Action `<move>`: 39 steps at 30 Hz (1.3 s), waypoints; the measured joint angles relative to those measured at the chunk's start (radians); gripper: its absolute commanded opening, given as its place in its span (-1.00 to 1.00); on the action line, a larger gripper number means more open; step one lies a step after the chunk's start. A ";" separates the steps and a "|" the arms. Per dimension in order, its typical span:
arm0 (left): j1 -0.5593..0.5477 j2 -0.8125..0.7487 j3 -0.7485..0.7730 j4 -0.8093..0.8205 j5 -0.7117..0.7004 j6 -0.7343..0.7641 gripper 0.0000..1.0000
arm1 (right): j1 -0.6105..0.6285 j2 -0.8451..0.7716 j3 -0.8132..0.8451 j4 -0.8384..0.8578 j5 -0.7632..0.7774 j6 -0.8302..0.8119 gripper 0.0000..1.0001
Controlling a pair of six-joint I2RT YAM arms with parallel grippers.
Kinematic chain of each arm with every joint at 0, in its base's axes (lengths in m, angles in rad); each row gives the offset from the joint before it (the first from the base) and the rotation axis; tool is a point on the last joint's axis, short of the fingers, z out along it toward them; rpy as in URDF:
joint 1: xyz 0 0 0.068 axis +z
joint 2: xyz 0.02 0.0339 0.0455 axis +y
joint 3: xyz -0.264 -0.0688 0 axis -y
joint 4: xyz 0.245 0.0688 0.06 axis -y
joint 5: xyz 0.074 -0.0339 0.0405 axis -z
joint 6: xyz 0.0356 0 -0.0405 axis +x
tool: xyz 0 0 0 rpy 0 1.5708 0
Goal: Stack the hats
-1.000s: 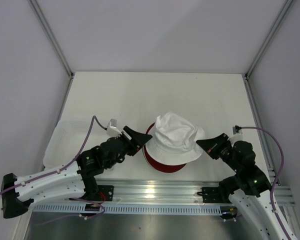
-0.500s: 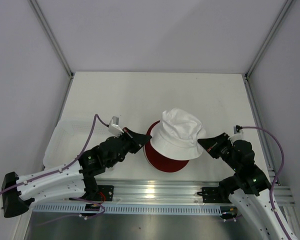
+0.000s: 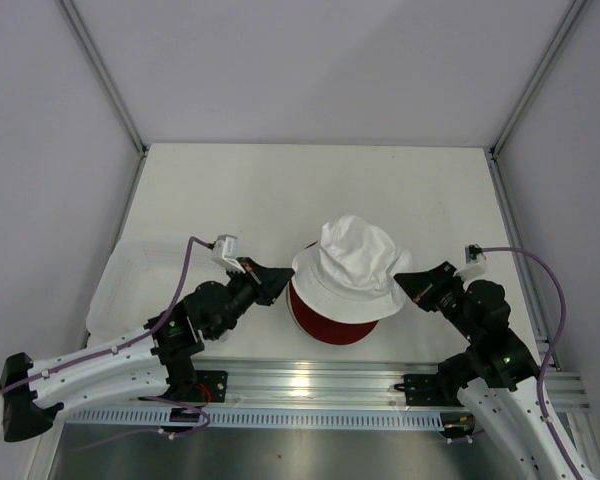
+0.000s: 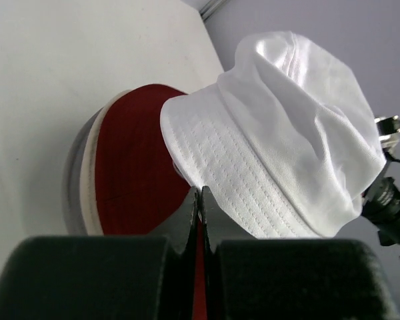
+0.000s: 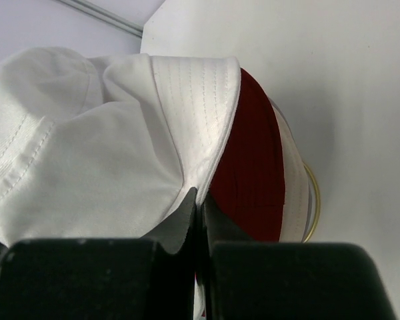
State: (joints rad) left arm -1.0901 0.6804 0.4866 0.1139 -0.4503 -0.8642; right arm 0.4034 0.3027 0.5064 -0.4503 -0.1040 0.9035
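Observation:
The white hat (image 3: pixel 348 265) hangs between both grippers, a little above the other two hats. My left gripper (image 3: pixel 286 280) is shut on the left edge of its brim, seen close in the left wrist view (image 4: pixel 200 191). My right gripper (image 3: pixel 400 282) is shut on the right side of the brim (image 5: pixel 199 193). Under the white hat (image 4: pixel 287 133) (image 5: pixel 87 147) lies the dark red hat (image 3: pixel 325 328) (image 4: pixel 133 173) (image 5: pixel 253 173). It rests on the beige hat (image 4: pixel 87 180) (image 5: pixel 295 187), of which only the cream and grey rim shows.
A shallow clear plastic tray (image 3: pixel 130 270) lies at the table's left edge, beside the left arm. The aluminium rail (image 3: pixel 310 385) with the arm bases runs along the near edge. Grey walls and frame posts (image 3: pixel 110 90) enclose the table.
The left gripper has closed onto the left edge of the white hat's brim. The hat has shifted slightly and now spreads between both grippers over the red hat.

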 measured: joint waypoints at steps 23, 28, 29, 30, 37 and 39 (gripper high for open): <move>-0.140 0.003 -0.081 -0.045 -0.087 0.086 -0.99 | 0.000 -0.042 -0.129 0.037 -0.106 -0.084 -0.84; -0.185 0.032 -0.097 -0.123 -0.175 0.079 -0.99 | 0.000 -0.039 -0.130 -0.006 -0.069 -0.105 0.17; -0.189 0.032 -0.107 -0.135 -0.185 0.078 -0.99 | 0.000 -0.034 -0.128 -0.025 -0.059 -0.111 0.21; -0.192 0.032 -0.119 -0.150 -0.198 0.076 -0.99 | 0.000 -0.026 -0.123 -0.045 -0.045 -0.115 0.22; -0.194 0.016 -0.148 -0.219 -0.251 0.053 -0.98 | 0.000 0.043 -0.085 -0.078 0.011 -0.069 0.28; -0.195 -0.008 -0.148 -0.238 -0.255 0.040 -0.99 | 0.000 0.053 -0.073 -0.090 0.037 -0.046 0.28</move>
State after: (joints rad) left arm -1.2846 0.6720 0.3386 -0.1246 -0.7052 -0.8246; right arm 0.4034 0.3561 0.4335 -0.5400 -0.0666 0.8577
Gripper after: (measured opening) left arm 0.008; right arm 0.639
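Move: The hat stack, red hat on top, lies about 12 cm to the right, 2 cm ahead and some 16 cm below my left hand. From my right hand it is about 15 cm left, 2 cm ahead and 13 cm down. The white hat hangs between my fingertips, its middle roughly 15 cm right of and 3 cm ahead of my left hand. The empty bin sits about 36 cm left of that hand, 2 cm ahead and 21 cm lower. I lower the white hat, already pinched by its brim on both sides, down onto the red one. My left hand sinks about 12 cm, easing back and finally left, rolling some 25 degrees left side up; its fingers stay shut yet finish clear of the brim. My right hand goes down about 7 cm, slightly back at first, then opens to let its side of the brim go. ##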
